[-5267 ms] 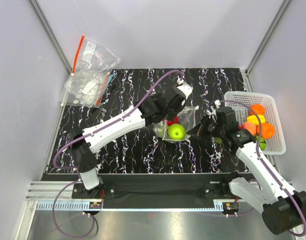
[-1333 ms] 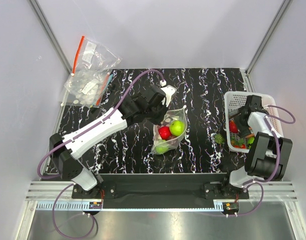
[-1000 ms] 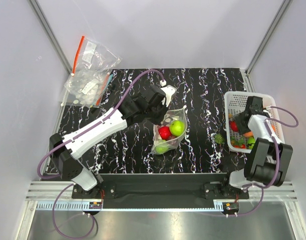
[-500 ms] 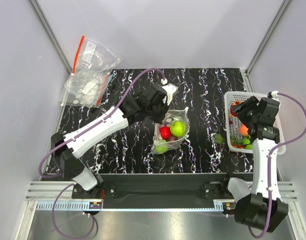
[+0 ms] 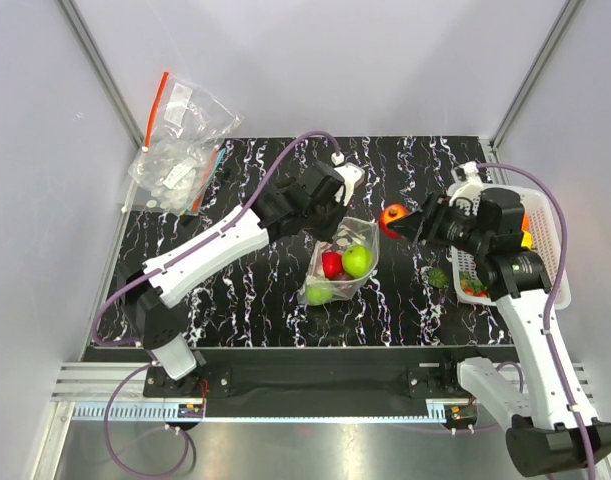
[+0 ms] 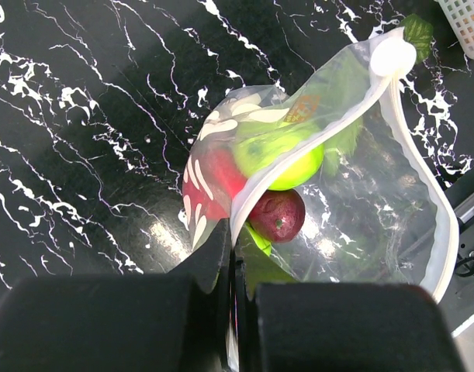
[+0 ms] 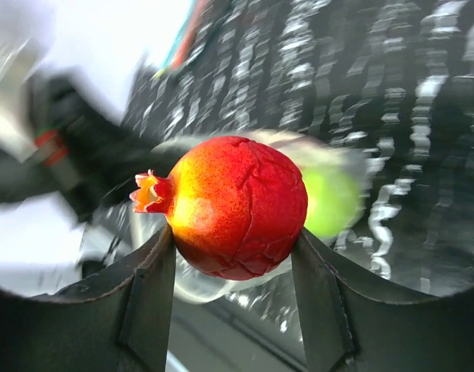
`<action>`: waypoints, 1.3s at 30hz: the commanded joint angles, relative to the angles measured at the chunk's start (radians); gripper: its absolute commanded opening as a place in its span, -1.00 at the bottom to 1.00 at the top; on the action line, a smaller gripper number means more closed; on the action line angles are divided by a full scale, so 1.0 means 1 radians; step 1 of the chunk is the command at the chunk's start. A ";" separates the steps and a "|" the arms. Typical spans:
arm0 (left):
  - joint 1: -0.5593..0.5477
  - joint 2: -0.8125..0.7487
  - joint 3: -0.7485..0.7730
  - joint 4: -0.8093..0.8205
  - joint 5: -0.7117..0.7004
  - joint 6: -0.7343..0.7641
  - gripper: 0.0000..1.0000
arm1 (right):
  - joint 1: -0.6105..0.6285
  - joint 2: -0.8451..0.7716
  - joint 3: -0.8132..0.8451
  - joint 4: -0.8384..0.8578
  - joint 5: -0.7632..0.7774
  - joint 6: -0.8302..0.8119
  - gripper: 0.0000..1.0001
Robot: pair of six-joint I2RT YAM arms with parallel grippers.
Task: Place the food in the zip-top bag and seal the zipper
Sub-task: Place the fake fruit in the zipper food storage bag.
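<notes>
The dotted zip-top bag (image 5: 343, 262) lies mid-table with its mouth held up and open. My left gripper (image 5: 337, 222) is shut on the bag's pale zipper edge (image 6: 244, 203). Inside the bag are a green apple (image 5: 358, 261), a red fruit (image 5: 331, 264), a green piece (image 5: 320, 293) and a dark purple fruit (image 6: 276, 216). My right gripper (image 5: 400, 224) is shut on a red and yellow pomegranate (image 7: 237, 206) and holds it in the air just right of the bag's mouth. The pomegranate also shows in the top view (image 5: 393, 217).
A white basket (image 5: 541, 240) at the right edge holds more toy food. A spiky green toy (image 5: 439, 277) lies on the mat beside it. A clear bag with a red strip (image 5: 180, 140) lies at the back left, off the black mat.
My right arm has lifted the pomegranate out of the basket and carried it left towards the bag's mouth. My left gripper has shifted slightly right, still holding the bag edge.
</notes>
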 commanded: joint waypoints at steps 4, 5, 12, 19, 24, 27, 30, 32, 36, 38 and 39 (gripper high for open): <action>0.000 0.000 0.064 0.005 -0.016 -0.009 -0.96 | 0.136 -0.037 0.066 -0.009 -0.087 -0.049 -0.31; 0.002 -0.003 0.062 0.007 -0.016 -0.010 -0.96 | 0.156 -0.035 0.066 -0.012 -0.095 -0.052 -0.30; 0.000 -0.009 0.066 0.007 -0.013 -0.015 -0.95 | 0.301 0.017 0.051 -0.004 -0.032 -0.060 -0.29; 0.000 -0.012 0.066 0.002 -0.015 -0.015 -0.95 | 0.415 0.066 0.056 0.005 0.094 -0.051 0.77; 0.002 -0.022 0.058 -0.001 -0.018 -0.010 -0.95 | 0.418 0.031 0.068 0.000 0.174 -0.040 0.99; 0.002 -0.028 0.049 0.001 -0.022 -0.009 -0.95 | 0.418 0.031 0.095 -0.047 0.284 -0.013 0.99; 0.002 -0.032 0.038 0.005 -0.021 -0.007 -0.95 | 0.417 0.040 0.129 -0.139 0.564 0.050 0.98; 0.000 -0.037 0.033 0.004 -0.019 -0.004 -0.95 | 0.415 0.069 0.163 -0.230 0.781 0.086 0.99; 0.000 -0.049 0.023 -0.001 -0.021 0.002 -0.95 | 0.374 0.120 0.212 -0.372 1.055 0.208 1.00; 0.000 -0.057 0.018 -0.002 -0.022 0.005 -0.95 | 0.336 0.126 0.224 -0.458 1.198 0.262 0.99; 0.002 -0.057 0.018 -0.004 -0.022 0.007 -0.95 | 0.294 0.125 0.224 -0.502 1.233 0.302 0.99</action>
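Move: The right gripper already holds the pomegranate. The open bag mouth lies about 9 cm to its left, 4 cm back and 9 cm below. Inside the bag, the green apple sits some 7 cm left, 1 cm back and 18 cm down, the red apple 13 cm left and 2 cm back. The leafy green is level, 13 cm right and 24 cm down. From the left gripper, pinching the bag's rim, the mouth is 5 cm right, 3 cm back, slightly below. Carry the held pomegranate with the right gripper about 9 cm left and 5 cm back over the bag mouth, rising a touch, then sinking, while turning some 20 degrees counter-clockwise. Open the fingers wide and let go, then swing away empty some 14 cm right and 6 cm forward, turning clockwise. Keep the left gripper still, pinching the rim. ##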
